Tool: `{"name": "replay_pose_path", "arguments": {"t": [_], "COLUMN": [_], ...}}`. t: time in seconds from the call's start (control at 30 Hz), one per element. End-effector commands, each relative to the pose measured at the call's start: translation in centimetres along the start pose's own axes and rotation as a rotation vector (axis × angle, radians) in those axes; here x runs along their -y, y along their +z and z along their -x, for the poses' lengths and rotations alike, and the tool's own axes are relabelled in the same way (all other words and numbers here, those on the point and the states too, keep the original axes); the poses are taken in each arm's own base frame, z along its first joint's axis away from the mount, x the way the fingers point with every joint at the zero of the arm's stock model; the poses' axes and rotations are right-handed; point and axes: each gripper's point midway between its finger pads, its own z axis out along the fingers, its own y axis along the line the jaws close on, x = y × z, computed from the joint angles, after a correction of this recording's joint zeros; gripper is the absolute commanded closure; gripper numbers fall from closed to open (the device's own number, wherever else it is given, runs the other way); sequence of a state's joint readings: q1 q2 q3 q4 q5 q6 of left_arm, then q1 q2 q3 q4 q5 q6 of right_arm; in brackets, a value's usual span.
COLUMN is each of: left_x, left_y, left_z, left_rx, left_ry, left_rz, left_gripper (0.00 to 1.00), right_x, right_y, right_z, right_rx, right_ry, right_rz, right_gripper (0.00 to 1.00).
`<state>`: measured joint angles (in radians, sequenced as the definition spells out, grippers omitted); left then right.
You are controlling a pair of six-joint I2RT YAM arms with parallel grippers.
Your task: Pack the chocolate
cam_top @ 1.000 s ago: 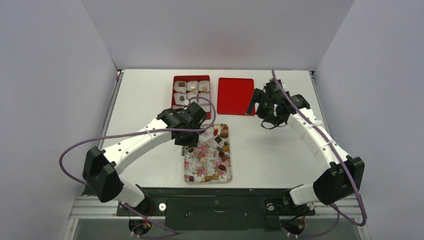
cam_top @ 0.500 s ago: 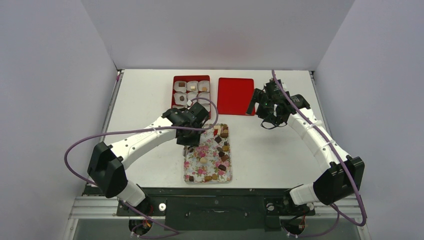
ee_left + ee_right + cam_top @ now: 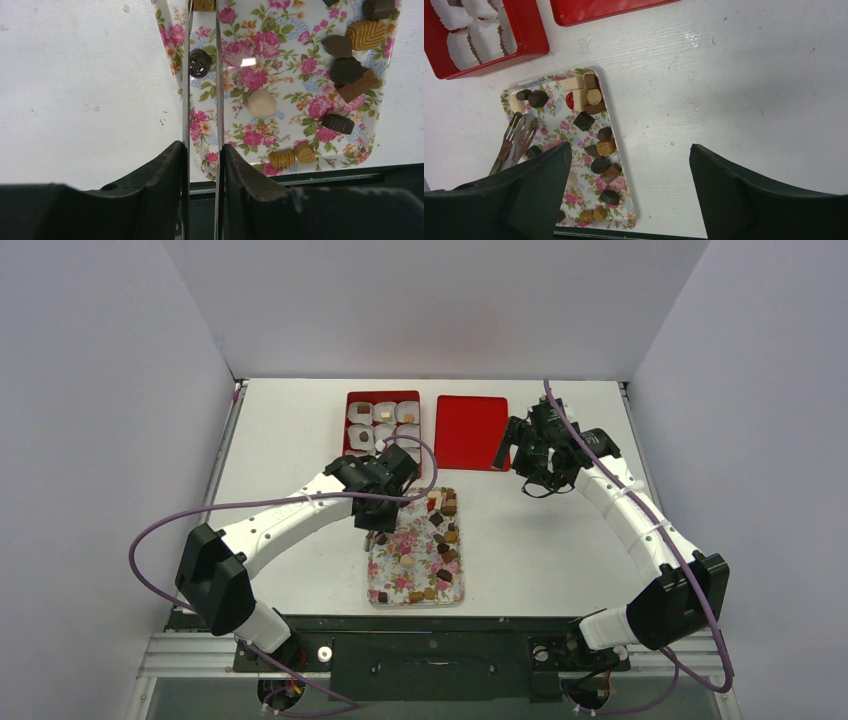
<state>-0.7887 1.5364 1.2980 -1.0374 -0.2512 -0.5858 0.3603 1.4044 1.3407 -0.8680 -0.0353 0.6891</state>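
Observation:
The chocolate, several small brown, tan and cream pieces (image 3: pixel 443 530), lies scattered on a floral tray (image 3: pixel 392 585). My left gripper (image 3: pixel 202 150) is shut on a pair of metal tongs (image 3: pixel 218 75), held over the tray's left edge. The two blades straddle a round dark chocolate (image 3: pixel 199 63); whether they touch it I cannot tell. From the right wrist the tongs (image 3: pixel 515 139) look fork-tipped. My right gripper (image 3: pixel 630 150) hangs open and empty above the table, right of the tray (image 3: pixel 549 135) and near the red lid (image 3: pixel 472 430).
A red box (image 3: pixel 350 425) with white paper cups, some holding a piece, stands behind the tray. A flat red lid lies right of it. The table's near edge and black rail (image 3: pixel 310 177) run just beyond the tray's end.
My left arm has shifted a little to the right and away over the tray, and the tongs' blades have come closer together. The right arm has stayed still.

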Motion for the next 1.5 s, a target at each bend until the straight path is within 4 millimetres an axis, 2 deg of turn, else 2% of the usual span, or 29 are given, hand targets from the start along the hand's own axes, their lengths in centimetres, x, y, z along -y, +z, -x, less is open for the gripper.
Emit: {"name": "replay_pose_path", "arguments": {"t": [0.0,1.07,1.47], "left_x": [0.2,-0.1,0.0], "left_y": [-1.5,-6.2,-9.6], "left_z": [2.1,4.1,6.8], "left_rx": [0.06,0.138,0.212], "left_ry": [0.0,-0.026,-0.047], "left_rz": [-0.015,-0.054,-0.094], "left_gripper": [0.71,0.72,0.71], "right_x": [-0.9,-0.5,-0.4], "right_y": [-0.8,-0.4,-0.3], "right_z": [1.6,0.9,1.0], "right_rx": [0.052,0.042,0.044], "right_ry": [-0.001,0.006,0.008], "right_rz": [0.032,0.025,0.021], "right_gripper": [0.17,0.17,0.17]}}
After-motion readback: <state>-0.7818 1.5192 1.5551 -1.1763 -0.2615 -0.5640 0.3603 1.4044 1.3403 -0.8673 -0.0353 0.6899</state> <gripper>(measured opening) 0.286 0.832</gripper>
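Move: The middle cell of the red box, free and in line for the pinched chocolate, lies about 30 cm ahead of the left hand, 2 cm right and 9 below. The caramel chocolate between the tong tips is 12 cm ahead and 3 right; the dark round chocolate is 5 ahead, 1 right; the red lid is 31 ahead, 23 right. From the right hand that cell is some 22 cm ahead and 32 left. The left hand rises about 7.5 cm, slowly then faster, keeping the tongs squeezed on the caramel chocolate. ##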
